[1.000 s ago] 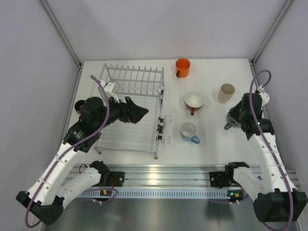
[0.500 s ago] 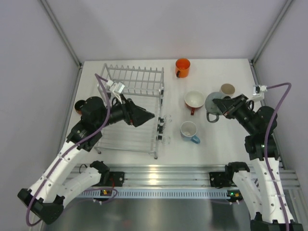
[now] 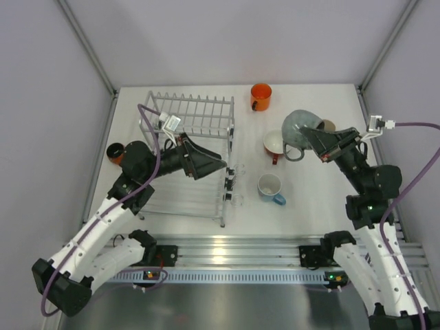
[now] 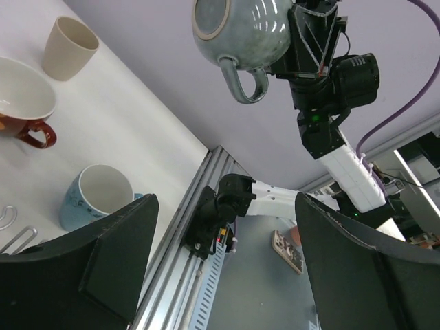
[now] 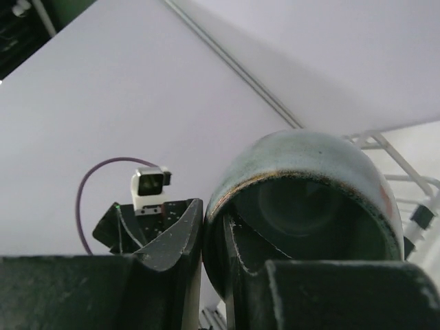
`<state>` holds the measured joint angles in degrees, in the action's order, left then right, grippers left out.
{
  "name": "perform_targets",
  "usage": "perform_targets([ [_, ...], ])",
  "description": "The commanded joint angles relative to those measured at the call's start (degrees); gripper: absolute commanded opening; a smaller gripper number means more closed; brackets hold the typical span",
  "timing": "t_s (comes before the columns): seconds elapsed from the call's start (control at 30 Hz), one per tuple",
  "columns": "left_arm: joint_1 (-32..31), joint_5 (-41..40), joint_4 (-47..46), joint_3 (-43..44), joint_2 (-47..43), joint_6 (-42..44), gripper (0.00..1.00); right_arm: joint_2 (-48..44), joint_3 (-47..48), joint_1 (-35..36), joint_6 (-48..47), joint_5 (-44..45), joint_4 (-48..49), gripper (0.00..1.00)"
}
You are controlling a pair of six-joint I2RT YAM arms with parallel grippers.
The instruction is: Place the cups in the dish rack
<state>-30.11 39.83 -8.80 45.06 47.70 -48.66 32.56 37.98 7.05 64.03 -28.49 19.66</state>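
Observation:
My right gripper (image 3: 316,137) is shut on the rim of a grey-blue glazed mug (image 3: 298,128), which hangs in the air on its side above the table's right half. In the right wrist view one finger (image 5: 172,240) presses the mug (image 5: 302,199) from outside and the other sits inside it. My left gripper (image 3: 216,165) stands open and empty over the right side of the dish rack (image 3: 185,110), facing the lifted mug (image 4: 240,31). On the table stand an orange mug (image 3: 260,96), a red mug (image 3: 278,144) with a white inside and a light blue mug (image 3: 269,187).
A beige cup (image 3: 326,126) stands behind the lifted mug, partly hidden by it. A dark red-orange mug (image 3: 115,151) peeks out at the table's left edge beside my left arm. Small wire hooks (image 3: 234,185) hang off the rack's right side.
My right arm has swung up and to the left from the table's right edge, carrying the grey-blue mug to above the red mug. My left gripper has shifted right over the rack.

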Motion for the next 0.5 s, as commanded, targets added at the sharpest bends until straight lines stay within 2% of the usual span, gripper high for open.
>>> perform_targets([
  [0.0, -0.3, 1.47, -11.59, 0.29, 1.68, -4.42, 0.86, 1.8, 1.31, 6.47, 1.28, 6.68, 18.3, 0.0],
  [0.13, -2.4, 2.61, -12.56, 3.8, 4.85, -4.33, 0.86, 7.76, 3.42, 19.45, -4.77, 11.34, 21.29, 0.0],
  [0.23, -4.07, 2.09, -12.56, 5.04, 7.05, -3.72, 0.86, 11.98, 4.65, 26.58, -6.72, 14.59, 25.41, 0.0],
  [0.3, -4.96, 1.22, -12.56, 5.04, 7.84, -3.28, 0.86, 13.93, 5.61, 29.06, -7.69, 15.22, 29.02, 0.0],
  [0.47, -6.45, -0.28, -12.56, 3.99, 8.37, -3.1, 0.86, 18.59, 8.78, 34.26, -10.86, 17.32, 30.69, 0.0],
])
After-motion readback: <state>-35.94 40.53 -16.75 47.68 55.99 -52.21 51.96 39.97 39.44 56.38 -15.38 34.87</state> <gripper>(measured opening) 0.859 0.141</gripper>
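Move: The right hand, already pinching the grey cup's rim, is taking it to the open left gripper, some 24 cm to its left, 4 cm back and 6 cm lower. On the table, about 26 cm below, the blue cup is 7 cm left and 2 cm ahead of the right hand, the red cup 5 cm left and 17 cm ahead. From the left hand, the grey cup is roughly 20 cm right, 7 cm ahead and 7 cm above. Right hand carries the grey cup about 13 cm left as the open left gripper approaches, 4 cm rightward. ##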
